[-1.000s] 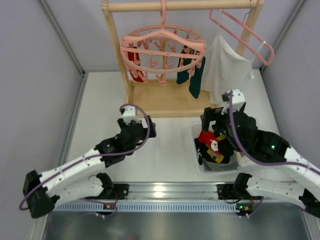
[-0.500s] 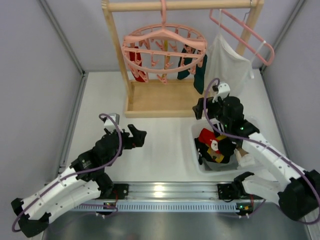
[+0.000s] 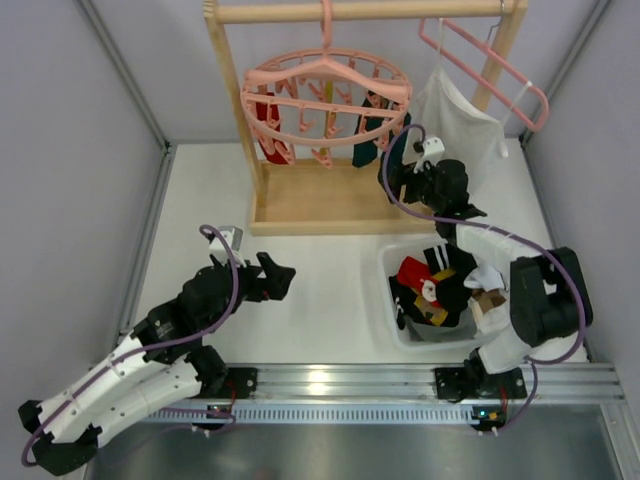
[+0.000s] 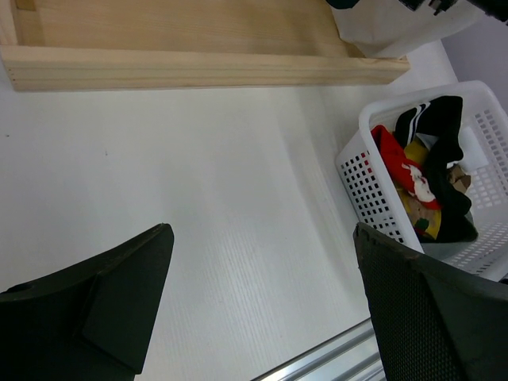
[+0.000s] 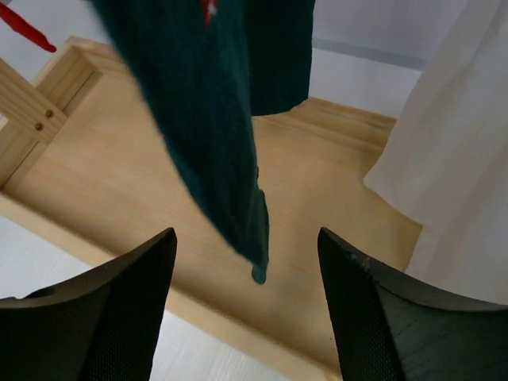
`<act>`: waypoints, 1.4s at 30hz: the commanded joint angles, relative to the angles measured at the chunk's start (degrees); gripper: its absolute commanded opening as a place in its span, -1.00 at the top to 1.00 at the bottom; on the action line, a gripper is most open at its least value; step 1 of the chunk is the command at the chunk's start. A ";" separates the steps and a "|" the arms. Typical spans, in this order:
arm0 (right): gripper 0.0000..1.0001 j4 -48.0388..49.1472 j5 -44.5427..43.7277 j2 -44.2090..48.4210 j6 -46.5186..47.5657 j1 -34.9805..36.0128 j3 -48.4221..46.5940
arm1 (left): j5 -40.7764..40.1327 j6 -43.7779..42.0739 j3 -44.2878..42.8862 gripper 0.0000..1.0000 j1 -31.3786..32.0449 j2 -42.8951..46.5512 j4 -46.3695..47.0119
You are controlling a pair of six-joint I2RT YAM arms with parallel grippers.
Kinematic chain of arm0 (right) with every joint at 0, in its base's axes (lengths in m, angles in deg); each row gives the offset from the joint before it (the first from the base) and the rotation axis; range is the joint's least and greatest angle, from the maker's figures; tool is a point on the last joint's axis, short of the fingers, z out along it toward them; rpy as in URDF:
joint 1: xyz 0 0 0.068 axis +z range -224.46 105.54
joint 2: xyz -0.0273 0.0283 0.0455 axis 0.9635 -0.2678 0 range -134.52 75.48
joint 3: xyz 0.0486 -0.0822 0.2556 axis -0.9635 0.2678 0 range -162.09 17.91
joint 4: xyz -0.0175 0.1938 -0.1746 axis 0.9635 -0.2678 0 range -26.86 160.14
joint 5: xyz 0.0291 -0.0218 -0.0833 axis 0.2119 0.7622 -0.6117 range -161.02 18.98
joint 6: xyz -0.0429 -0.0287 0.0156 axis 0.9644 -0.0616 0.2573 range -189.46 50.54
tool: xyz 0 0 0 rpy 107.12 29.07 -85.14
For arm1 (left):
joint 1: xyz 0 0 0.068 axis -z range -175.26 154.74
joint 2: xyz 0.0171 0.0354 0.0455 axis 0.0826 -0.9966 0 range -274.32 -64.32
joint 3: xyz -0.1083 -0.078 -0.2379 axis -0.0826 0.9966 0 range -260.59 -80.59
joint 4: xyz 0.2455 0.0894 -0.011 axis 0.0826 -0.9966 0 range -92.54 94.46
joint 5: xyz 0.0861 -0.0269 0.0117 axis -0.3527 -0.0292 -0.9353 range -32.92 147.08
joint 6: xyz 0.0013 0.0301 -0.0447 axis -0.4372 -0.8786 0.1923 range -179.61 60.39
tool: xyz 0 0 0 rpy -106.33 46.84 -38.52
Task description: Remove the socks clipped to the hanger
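Observation:
The round pink hanger (image 3: 325, 92) hangs from the wooden rack's top bar. Red socks (image 3: 268, 122) hang clipped on its left, dark teal socks (image 3: 372, 140) on its right. My right gripper (image 3: 397, 172) is open, raised in front of the teal socks. In the right wrist view a teal sock (image 5: 208, 135) hangs down between my open fingers (image 5: 103, 309), its tip reaching between them, untouched. My left gripper (image 3: 275, 275) is open and empty well above the table, left of the basket.
A white basket (image 3: 392, 290) at the front right holds several removed socks; it also shows in the left wrist view (image 4: 361, 171). The wooden rack base (image 3: 320, 200) lies behind. A white cloth (image 3: 450, 135) hangs on a second pink hanger (image 3: 490, 65) to the right.
My right arm has moved down and across from the basket to the teal socks. My left arm has pulled back toward the front left and risen slightly.

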 commanded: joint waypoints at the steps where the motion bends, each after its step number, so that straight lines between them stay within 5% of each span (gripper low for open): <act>1: -0.36 13.35 3.06 -5.14 0.19 -0.87 -3.90 | 1.13 -1.77 -2.19 -0.97 -0.21 -0.19 -0.07; 3: -0.22 16.79 4.02 -8.75 -1.05 -1.04 -4.34 | 0.61 -1.42 -2.19 -0.97 -0.21 -0.37 0.10; 7: 0.67 24.27 5.61 -12.19 -3.60 -0.69 -4.43 | -0.27 -1.34 -2.63 -0.97 -0.21 -0.72 0.10; 10: 1.00 29.02 2.63 -11.14 -3.51 0.53 -2.15 | -2.63 1.11 -2.98 -0.97 -0.21 -0.20 -0.07; 17: 1.00 31.51 -4.82 -1.04 -3.17 4.75 9.26 | 0.06 3.51 -6.49 -0.97 -0.21 4.12 0.28; 25: 1.00 23.58 -22.68 13.63 0.97 21.18 17.53 | 12.73 -2.39 -22.99 -0.97 -0.21 -0.89 0.01; 36: 1.00 17.52 -43.77 14.89 4.66 43.75 14.65 | 7.03 -11.96 -56.12 -0.97 -0.21 -23.46 -8.14; 42: 1.00 16.29 -54.05 8.12 7.91 53.17 6.92 | -2.64 -14.16 -61.96 -0.97 -0.03 -33.32 -12.47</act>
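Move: Right hand: the near green sock hangs from its clip with its middle about 5 cm ahead, 2 cm to the left and 5 cm above; its loose lower end dangles just beyond the fingertips. The second green sock is some 13 cm ahead, 7 cm left and 8 cm up; the white cloth is about 13 cm ahead, 11 cm right and 5 cm up. The basket lies 20 cm back, 10 cm right and 15 cm below. From the left hand, the near green sock is roughly 30 cm ahead, 29 cm right and 2 cm higher. The right hand eases about 4 cm forward with a little left and down, its half-closing fingers shutting on the lower end of the near green sock, then hauls it some 22 cm back and 15 cm left, rising about 8 cm as the fingertips tip up, and keeps its pinch. Meanwhile the left hand, still wide open, waits briefly and then climbs about 30 cm towards the pink hanger, tipping its fingers up some 20 degrees and easing forward at the end. ##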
